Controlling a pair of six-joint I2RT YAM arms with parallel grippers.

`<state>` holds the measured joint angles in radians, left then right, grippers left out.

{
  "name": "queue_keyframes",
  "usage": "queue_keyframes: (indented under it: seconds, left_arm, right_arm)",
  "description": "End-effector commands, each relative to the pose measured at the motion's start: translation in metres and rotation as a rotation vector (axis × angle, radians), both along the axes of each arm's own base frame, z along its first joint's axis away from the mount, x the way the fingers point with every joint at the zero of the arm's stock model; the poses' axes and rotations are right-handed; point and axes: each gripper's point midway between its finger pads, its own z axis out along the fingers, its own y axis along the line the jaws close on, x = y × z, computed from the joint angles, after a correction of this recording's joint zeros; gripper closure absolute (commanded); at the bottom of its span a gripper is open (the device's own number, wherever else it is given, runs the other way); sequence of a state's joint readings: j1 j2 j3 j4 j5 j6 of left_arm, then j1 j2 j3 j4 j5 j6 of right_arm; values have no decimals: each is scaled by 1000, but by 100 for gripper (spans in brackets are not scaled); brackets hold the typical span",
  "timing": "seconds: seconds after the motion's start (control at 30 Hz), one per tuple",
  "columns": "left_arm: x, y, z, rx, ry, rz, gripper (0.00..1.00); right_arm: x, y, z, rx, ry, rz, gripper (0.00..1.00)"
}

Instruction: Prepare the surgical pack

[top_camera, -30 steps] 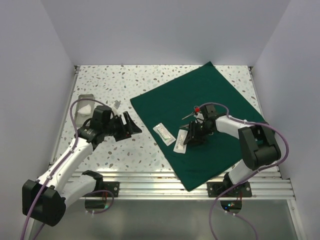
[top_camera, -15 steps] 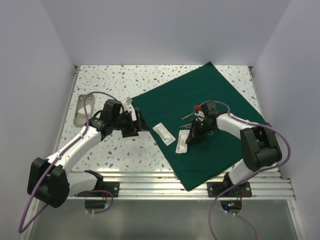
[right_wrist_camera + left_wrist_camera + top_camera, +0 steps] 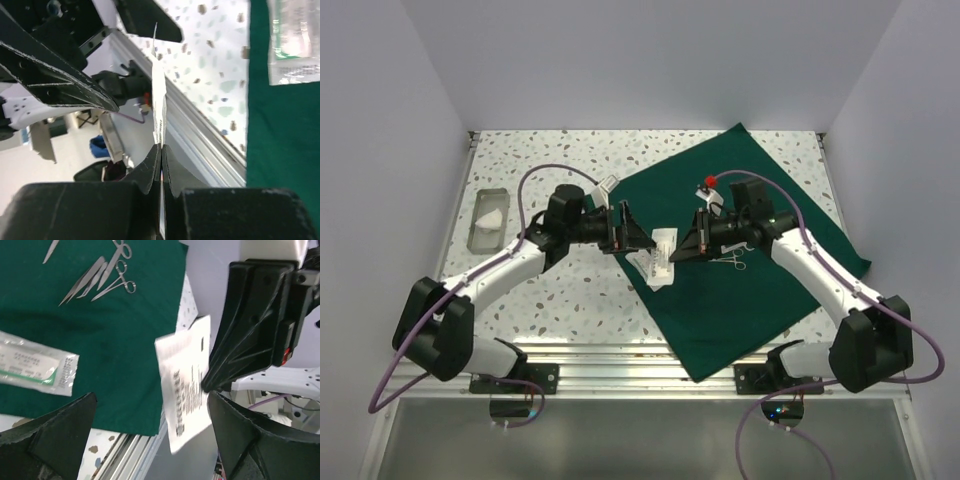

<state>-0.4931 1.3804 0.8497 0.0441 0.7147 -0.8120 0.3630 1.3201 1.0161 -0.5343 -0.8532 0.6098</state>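
Observation:
The surgical pack's dark green drape (image 3: 750, 210) lies spread flat on the right half of the table. My right gripper (image 3: 684, 243) (image 3: 161, 147) is shut on a white printed packet (image 3: 665, 243) (image 3: 187, 390) (image 3: 159, 115), held on edge above the drape's left border. My left gripper (image 3: 632, 236) (image 3: 150, 397) faces it from the left, jaws wide open on either side of the packet, not touching it. A second clear-and-white packet (image 3: 647, 268) (image 3: 35, 370) (image 3: 292, 45) lies on the drape. Silver instruments (image 3: 730, 258) (image 3: 100, 277) lie further right.
A small steel tray (image 3: 489, 236) with something white in it sits on the speckled table (image 3: 550, 160) at the far left. An aluminium rail (image 3: 620, 355) runs along the near edge. White walls close in the sides and back.
My right gripper has shut on the white packet and carried it up and left off the drape. My left arm has swung right to meet it, its jaws opening wider.

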Motion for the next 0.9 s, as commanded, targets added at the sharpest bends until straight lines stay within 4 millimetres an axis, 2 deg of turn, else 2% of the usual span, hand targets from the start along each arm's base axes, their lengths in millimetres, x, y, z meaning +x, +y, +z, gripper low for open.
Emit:
queue_keyframes:
  seconds: [0.0,0.17,0.27,0.3,0.4,0.43,0.5,0.53,0.57,0.6,0.63,0.67,0.7,0.73,0.77,0.8,0.83,0.87]
  left_arm:
    - [8,-16,38,-117,-81,-63,4]
    - [-11,-22,38,-183,-38,-151,7]
    - [-16,-20,35,-185,-16,-157,10]
    - [-17,-20,40,-204,-34,-167,11]
    - [-23,-19,44,-233,-19,-174,31]
    - [-23,-18,43,-226,-27,-175,48]
    - [-16,-10,36,-183,-1,-127,60]
    - [-13,-6,33,-168,-16,-120,73]
    - [-9,-1,35,-158,-28,-109,83]
    - [3,17,25,-115,14,-45,92]
    - [11,29,19,-77,-16,-22,97]
    - [25,55,10,-25,38,55,97]
    - [37,72,2,33,42,114,98]
    - [57,90,10,113,-63,134,99]
    - [65,125,-13,208,52,212,100]
    - [80,149,-19,287,43,280,100]
    - [100,170,-10,356,-42,307,100]
    - [106,203,-27,449,38,366,100]
  right_arm:
    - [-4,23,36,140,9,61,100]
    - [-4,41,49,208,-6,116,100]
    - [2,45,52,215,-2,110,100]
    - [4,45,52,214,-3,108,100]
    - [12,49,46,203,-1,101,100]
    - [13,49,45,197,2,97,100]
    - [23,49,40,159,-21,84,100]
    - [21,47,34,131,6,83,85]
    - [25,47,35,109,-4,81,74]
    - [25,37,18,9,11,53,66]
    - [28,30,8,-64,6,34,54]
    - [33,23,3,-128,-30,38,51]
    - [27,14,-7,-195,7,36,49]
    - [30,6,-16,-261,-4,15,48]
    - [28,1,-23,-289,-9,29,48]
    - [25,-3,-27,-310,-2,32,48]
    - [23,-5,-31,-325,-5,32,48]
    - [17,-8,-38,-333,16,41,47]
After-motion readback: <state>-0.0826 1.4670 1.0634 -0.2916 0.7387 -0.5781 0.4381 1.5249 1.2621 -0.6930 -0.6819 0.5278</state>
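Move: The held packet, pinched at its right edge in the right fingers, has its middle about 6 cm right of the open left hand and 3 cm back, and only 3 cm left of the right hand. The left fingers wait some 8 cm left of the right hand and 4 cm ahead. The other packet lies on the drape about 18 cm below the left hand, 3 cm right and level with it; the tray is about 41 cm left, 15 cm ahead and 18 cm below. Leftward, about 4 cm and rising slightly, the right hand offers the packet while the left edges right, back and up until its closing fingers pinch it. Then the right fingers open halfway and let go, that hand easing back right and down. The left sweeps about 14 cm left and 11 cm forward towards the tray, sinking some 3 cm and turning counter-clockwise. ##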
